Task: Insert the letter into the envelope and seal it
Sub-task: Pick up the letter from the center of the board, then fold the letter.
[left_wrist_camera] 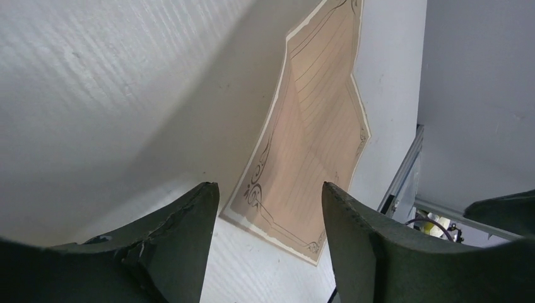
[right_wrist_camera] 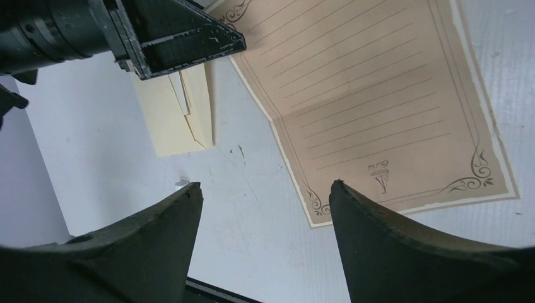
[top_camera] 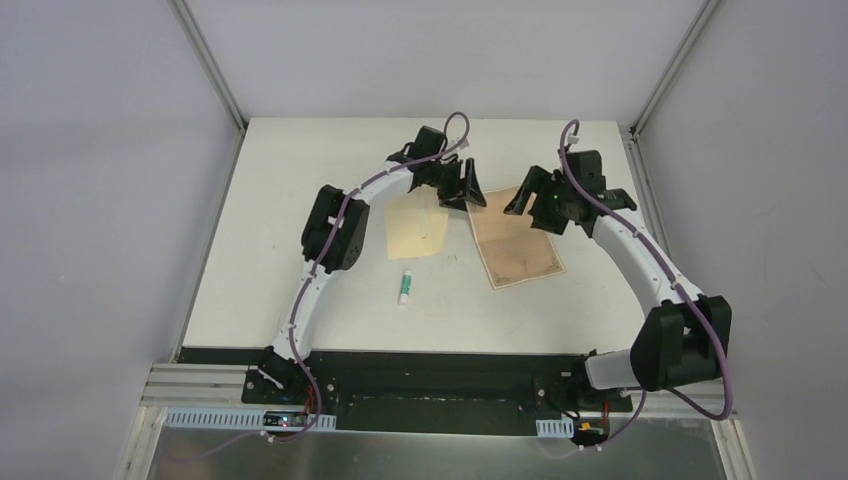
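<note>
The letter (top_camera: 520, 245) is a tan lined sheet with an ornate dark border and a centre crease, lying flat right of centre; it also fills the left wrist view (left_wrist_camera: 315, 126) and the right wrist view (right_wrist_camera: 378, 101). The envelope (top_camera: 418, 230) is a paler cream rectangle to the letter's left, its folded back seams showing (right_wrist_camera: 180, 117). My left gripper (top_camera: 468, 188) hangs open over the letter's far left corner, nothing between its fingers (left_wrist_camera: 271, 192). My right gripper (top_camera: 528, 195) hovers open above the letter's right side, also holding nothing (right_wrist_camera: 265, 189).
A small white tube with a green label (top_camera: 405, 287) lies in front of the envelope. The white table (top_camera: 300, 180) ends at a black front strip (top_camera: 420, 355). A metal frame rail (left_wrist_camera: 404, 177) and grey walls close off the right side.
</note>
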Available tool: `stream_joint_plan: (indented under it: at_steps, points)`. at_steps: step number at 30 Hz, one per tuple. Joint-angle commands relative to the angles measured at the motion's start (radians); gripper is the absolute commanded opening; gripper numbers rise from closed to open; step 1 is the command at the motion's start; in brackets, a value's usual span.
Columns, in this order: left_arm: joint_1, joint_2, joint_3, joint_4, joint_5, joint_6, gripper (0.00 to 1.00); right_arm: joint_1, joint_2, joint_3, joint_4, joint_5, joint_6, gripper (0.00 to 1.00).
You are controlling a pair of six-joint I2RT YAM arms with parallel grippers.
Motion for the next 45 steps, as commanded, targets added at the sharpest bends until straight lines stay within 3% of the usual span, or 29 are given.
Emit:
stream_joint_plan:
  at_steps: [1, 6, 14, 21, 30, 33, 45]
  points:
    - [-0.036, 0.029, 0.049, 0.048, 0.013, -0.012, 0.61, -0.042, -0.071, -0.029, -0.018, 0.010, 0.029, 0.77]
    - [-0.046, 0.027, -0.004, 0.142, 0.024, -0.077, 0.48, -0.064, -0.110, -0.053, -0.027, 0.011, 0.032, 0.77]
    - [-0.048, -0.037, -0.092, 0.299, 0.043, -0.230, 0.01, -0.129, -0.144, -0.095, -0.018, -0.003, 0.058, 0.78]
    - [-0.044, -0.170, -0.237, 0.479, -0.026, -0.485, 0.00, -0.211, -0.213, -0.153, 0.055, -0.037, 0.130, 0.87]
    - [-0.031, -0.292, -0.342, 0.563, -0.098, -0.686, 0.00, -0.293, -0.278, -0.220, 0.084, -0.054, 0.199, 0.92]
    - [-0.027, -0.322, -0.368, 0.603, -0.101, -0.759, 0.00, -0.321, -0.301, -0.282, 0.166, -0.098, 0.252, 0.94]
    - [-0.024, -0.439, -0.452, 0.684, -0.139, -0.836, 0.00, -0.369, -0.314, -0.397, 0.407, -0.182, 0.496, 1.00]
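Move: The letter lies flat with its middle about 9 cm to the right of the left hand, some 7 cm nearer the base and 4 cm below. The envelope's middle is roughly 14 cm left of that hand and 3 cm back; the glue stick lies about 16 cm left and 18 cm back. From the right hand, the letter's middle is around 4 cm ahead, 2 cm left and 13 cm below. Rightwards and down, with a slight draw back, the left hand eases its open fingers some 3 cm onto the letter near its far-left corner and shuts them to pinch it, then lifts it about 15 cm, the fingers tipping up and swinging counter-clockwise. The right hand, empty, backs off to the right by about 8 cm, opening wider and turning clockwise. ##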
